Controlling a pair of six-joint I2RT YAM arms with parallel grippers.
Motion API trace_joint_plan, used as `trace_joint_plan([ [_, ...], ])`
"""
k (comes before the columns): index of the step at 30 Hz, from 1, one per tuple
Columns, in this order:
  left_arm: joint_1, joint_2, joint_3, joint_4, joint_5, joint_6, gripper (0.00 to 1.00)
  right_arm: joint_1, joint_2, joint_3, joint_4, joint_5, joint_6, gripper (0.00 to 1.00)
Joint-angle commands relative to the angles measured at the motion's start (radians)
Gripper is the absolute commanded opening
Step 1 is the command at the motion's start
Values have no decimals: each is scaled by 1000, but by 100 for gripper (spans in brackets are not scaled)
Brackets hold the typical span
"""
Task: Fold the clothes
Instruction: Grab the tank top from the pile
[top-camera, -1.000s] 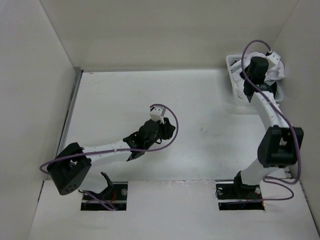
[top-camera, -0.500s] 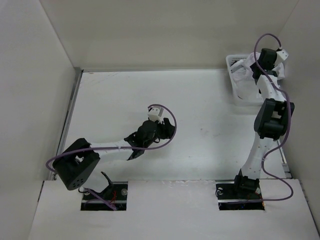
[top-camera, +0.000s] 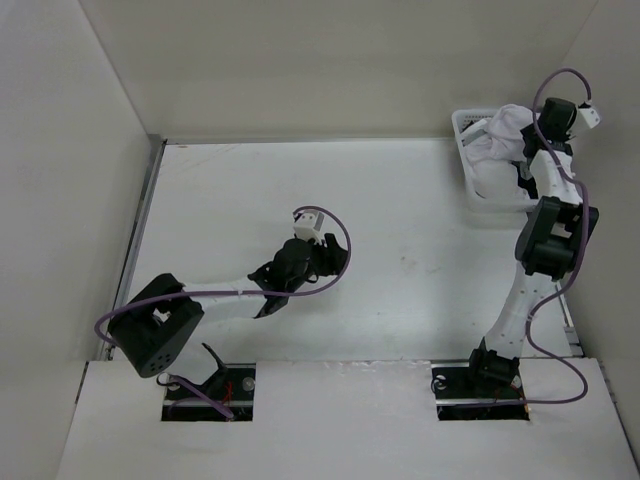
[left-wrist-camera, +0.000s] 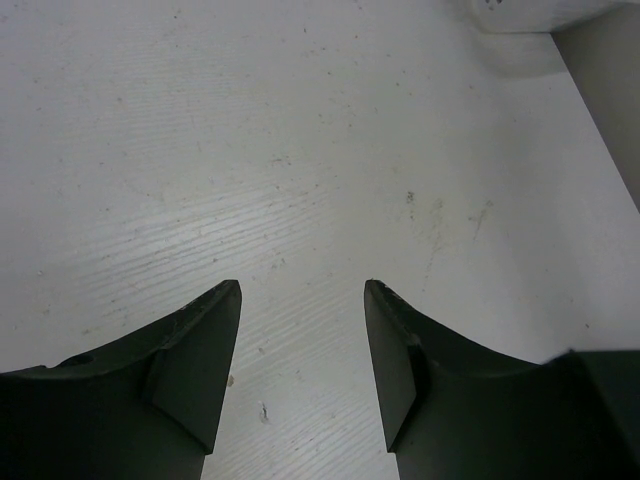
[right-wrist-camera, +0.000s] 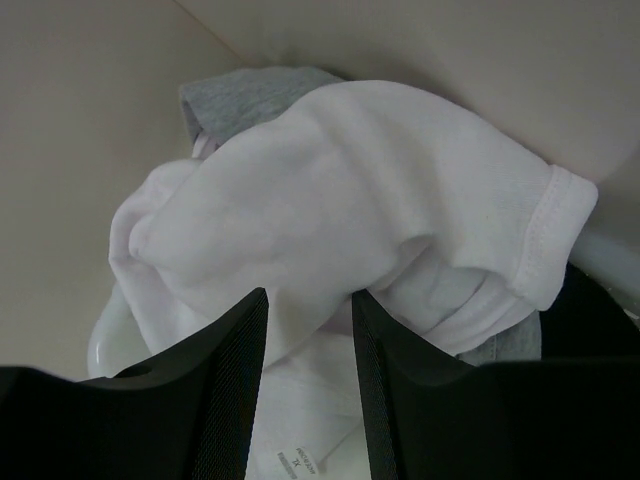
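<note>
The clothes are a bunched white garment heaped in the white basket at the far right corner. In the right wrist view the white garment fills the frame, with a size label low down. My right gripper hovers just over it; its jaws stand apart, open, with a fold of cloth lying beyond the tips and nothing pinched. My left gripper sits mid-table, open over bare tabletop, far from the clothes.
A grey garment lies under the white one in the basket. The basket's corner shows far off in the left wrist view. Walls close the table at the left, back and right; the right wall runs just behind the basket.
My right arm has swung down and sideways, and its jaws have parted. The left gripper has opened about halfway and shifted slightly.
</note>
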Motion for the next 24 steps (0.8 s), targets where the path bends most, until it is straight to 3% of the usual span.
trace_joint_plan([
  [1, 8, 6, -2, 57, 16, -12, 51, -18, 16, 54, 10, -26, 46, 44],
  [4, 12, 6, -2, 57, 16, -12, 51, -28, 22, 68, 10, -49, 66, 32],
  [6, 12, 6, -2, 57, 16, -12, 51, -33, 15, 64, 16, -70, 78, 18],
  [9, 12, 11, 2, 57, 17, -17, 51, -28, -51, -14, 97, -85, 83, 9],
  [16, 25, -29, -2, 45, 25, -35, 50, 36, -319, -196, 281, -156, 71, 4],
  [24, 144, -169, -8, -130, -10, -127, 50, 237, -571, -158, 269, -282, 94, 5],
])
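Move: The right hand's open fingers are already at the right side of the white tank top on top of the pile; its middle lies about 6 cm to the left, 2 cm back and 3 cm below. In the basket, the black garment is some 8 cm back, 2 cm left and 10 cm down, and the other white garment about 9 cm back, 15 cm left and 9 cm down. From the left hand the tank top is roughly 29 cm ahead, 48 cm right and 6 cm higher. Staying almost in place at the pile, the right hand shuts its fingers on the white tank top's cloth, then keeps that pinch and pulls it up out of the basket, rising about 20 cm while swinging some 16 cm left and a little back, fingers tipping upward and the hand turning counter-clockwise. Towards the end the empty left hand starts off too, a few centimetres left, forward and up, its fingers staying half open. ##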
